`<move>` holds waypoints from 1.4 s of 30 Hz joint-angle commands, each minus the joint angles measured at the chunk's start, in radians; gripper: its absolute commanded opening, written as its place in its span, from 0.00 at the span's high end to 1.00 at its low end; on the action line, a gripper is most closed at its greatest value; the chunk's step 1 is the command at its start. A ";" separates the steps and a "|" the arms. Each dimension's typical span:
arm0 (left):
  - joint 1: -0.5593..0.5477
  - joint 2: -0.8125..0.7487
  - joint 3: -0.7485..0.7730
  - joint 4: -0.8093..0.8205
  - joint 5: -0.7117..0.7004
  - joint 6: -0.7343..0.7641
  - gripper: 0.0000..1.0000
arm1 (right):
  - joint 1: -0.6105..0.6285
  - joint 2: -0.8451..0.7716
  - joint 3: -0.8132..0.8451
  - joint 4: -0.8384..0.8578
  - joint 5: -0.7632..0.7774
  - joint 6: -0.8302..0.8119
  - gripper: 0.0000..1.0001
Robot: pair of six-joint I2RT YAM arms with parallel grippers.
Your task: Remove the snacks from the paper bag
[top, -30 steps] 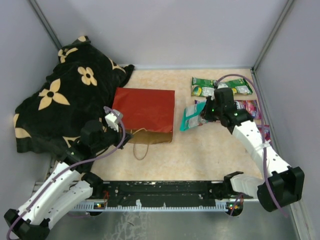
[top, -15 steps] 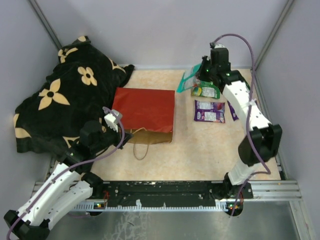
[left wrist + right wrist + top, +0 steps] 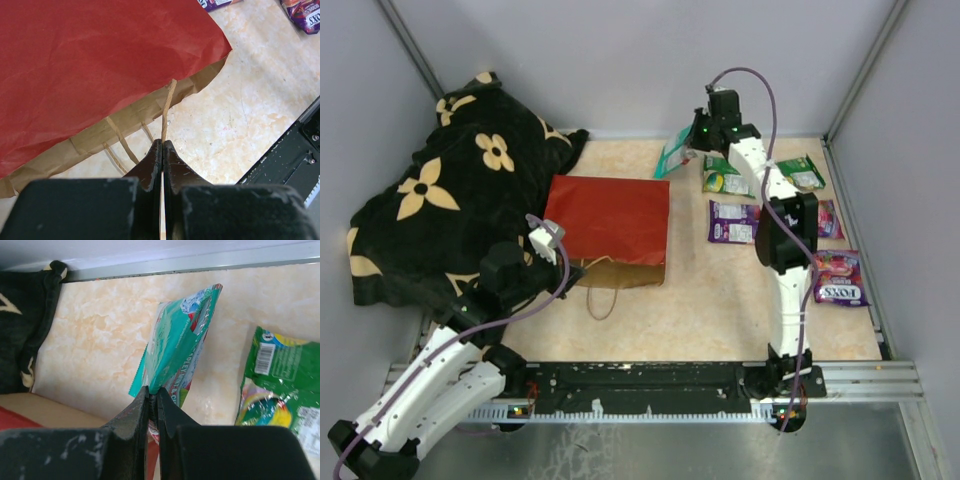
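Observation:
The red paper bag [image 3: 610, 220] lies flat at mid-left, its brown mouth facing the near edge. My left gripper [image 3: 565, 266] [image 3: 162, 145] is shut on one of its thin cord handles [image 3: 168, 102] at the mouth corner. Far back, my right gripper [image 3: 696, 140] [image 3: 153, 392] is shut on the edge of a teal snack packet [image 3: 674, 154] [image 3: 181, 337], which hangs above the table. Other snacks lie on the right: two green packets [image 3: 724, 178] [image 3: 802, 172], a purple one [image 3: 732, 222], a pink-red one [image 3: 826, 218] and a purple-pink one [image 3: 838, 278].
A black flower-patterned blanket [image 3: 450, 200] is heaped over the back left, against the bag's far corner. Grey walls close the back and sides. A black rail [image 3: 650, 380] with the arm bases runs along the near edge.
My right arm has swung from the middle right to the far back edge, carrying the teal packet up and leftward. The left arm and the bag have not moved.

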 commanded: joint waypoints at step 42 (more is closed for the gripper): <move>-0.007 0.018 -0.009 0.024 0.035 -0.007 1.00 | 0.300 -1.098 -1.457 0.741 0.096 0.345 0.13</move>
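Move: The right gripper holds the teal snack packet over its landing place, bare table about 8 cm to its left, level with it, and roughly 12 cm below. The nearest green packet lies some 10 cm right and 3 cm back, the purple packet about 11 cm right and 15 cm back, and the red paper bag roughly 16 cm back and 20 cm left. From the left gripper, the landing place is about 34 cm ahead and 19 cm right. Lower the right gripper about 10 cm, easing slightly left, to lay the teal packet on the bare table, and open the fingers to let it go as you reach the bottom. Then lift some 15 cm while drawing back about 25 cm to beside the red bag's right side, opening wide and sinking again by about 5 cm at the last. ##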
